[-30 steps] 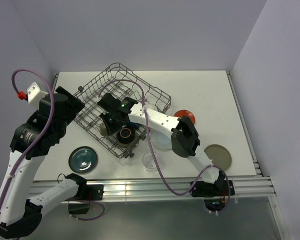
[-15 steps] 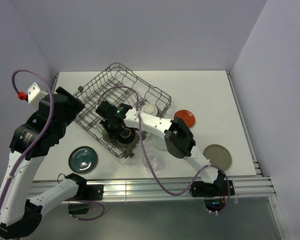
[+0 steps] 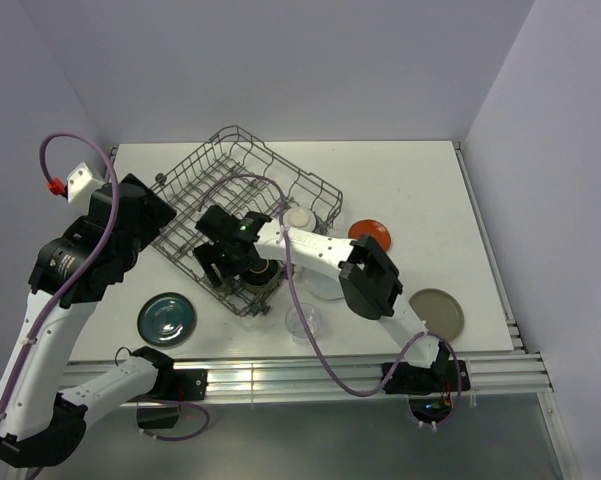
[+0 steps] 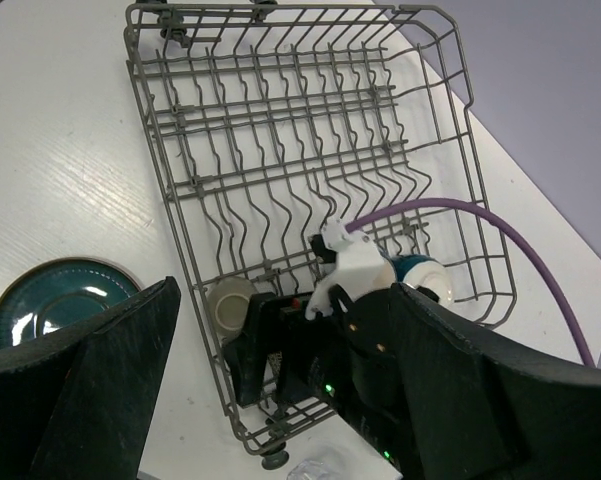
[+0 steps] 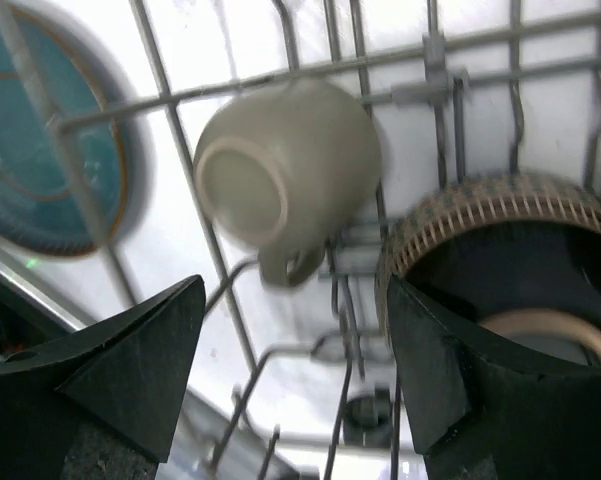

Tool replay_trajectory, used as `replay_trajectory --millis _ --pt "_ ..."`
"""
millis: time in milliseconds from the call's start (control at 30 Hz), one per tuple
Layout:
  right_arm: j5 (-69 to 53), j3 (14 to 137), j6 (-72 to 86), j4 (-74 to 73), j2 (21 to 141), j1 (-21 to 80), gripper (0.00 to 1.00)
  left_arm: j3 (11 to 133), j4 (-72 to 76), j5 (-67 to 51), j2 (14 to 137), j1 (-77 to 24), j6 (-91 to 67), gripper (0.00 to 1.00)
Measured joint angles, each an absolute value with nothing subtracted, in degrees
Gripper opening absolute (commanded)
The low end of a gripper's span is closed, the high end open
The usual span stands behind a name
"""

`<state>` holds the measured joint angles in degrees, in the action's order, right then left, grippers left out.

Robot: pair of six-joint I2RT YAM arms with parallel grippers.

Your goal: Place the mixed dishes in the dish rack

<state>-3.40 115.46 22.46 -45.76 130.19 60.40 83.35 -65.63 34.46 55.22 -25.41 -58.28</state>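
Note:
The grey wire dish rack [image 3: 242, 129] lies at the table's back left. My right gripper [image 3: 223, 268] reaches into its near corner and stands open, nothing between its fingers. In the right wrist view a beige cup [image 5: 285, 190] lies on its side on the rack wires just beyond the open gripper [image 5: 295, 380], with a dark bowl [image 5: 510, 250] with a woven gold-brown rim at its right. My left gripper [image 4: 280, 400] hangs open high over the rack [image 4: 300, 150], holding nothing. A teal plate [image 3: 167, 318] sits on the table left of the rack.
A clear glass [image 3: 302, 322] stands near the front edge. A pale plate [image 3: 325, 283], a red-orange plate [image 3: 372, 233] and a beige plate [image 3: 437, 312] lie to the right of the rack. A white-and-blue cup [image 3: 300, 218] sits at the rack's right end.
My right gripper has moved toward the rack's near corner and opened, leaving the beige cup on the wires. The left arm has shifted slightly.

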Motion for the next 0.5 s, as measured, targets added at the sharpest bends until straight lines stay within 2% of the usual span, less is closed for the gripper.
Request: replay_trajectory --millis 133,300,500 --pt "-2.8 112.9 23.1 -46.2 124.6 60.1 0.80 83.6 -66.0 34.1 55.4 -25.4 -58.3 0.89" --pt "-4.0 111.4 24.5 -45.4 113.7 57.1 0.80 83.7 -65.3 30.8 55.5 -25.4 -57.9 0.75" --pt "-4.2 100.8 27.3 -43.4 96.1 45.2 0.80 81.5 -58.9 19.7 58.6 -25.3 -55.6 0.66"
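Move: The grey mug, already let go in the rack, lies about 3 cm ahead of the right hand, 3 to its left and 4 below. Also a few centimetres below that hand are the brown bowl, some 3 cm ahead and 5 right, the blue mug, 12 ahead and 7 right, and the white bowl, 14 ahead and 14 right. From the left hand the grey mug is roughly 3 cm ahead, 6 right and 30 below. Up first, then sweeping right and somewhat forward, the right hand leaves the grey mug with fingers still open, climbing some 20 cm and passing to the right by about 13; its left side rolls up and it turns clockwise, each near 20 degrees. The left hand, after a short wait, slides about 5 cm right over the rack, turning clockwise and narrowing its empty fingers partway. ##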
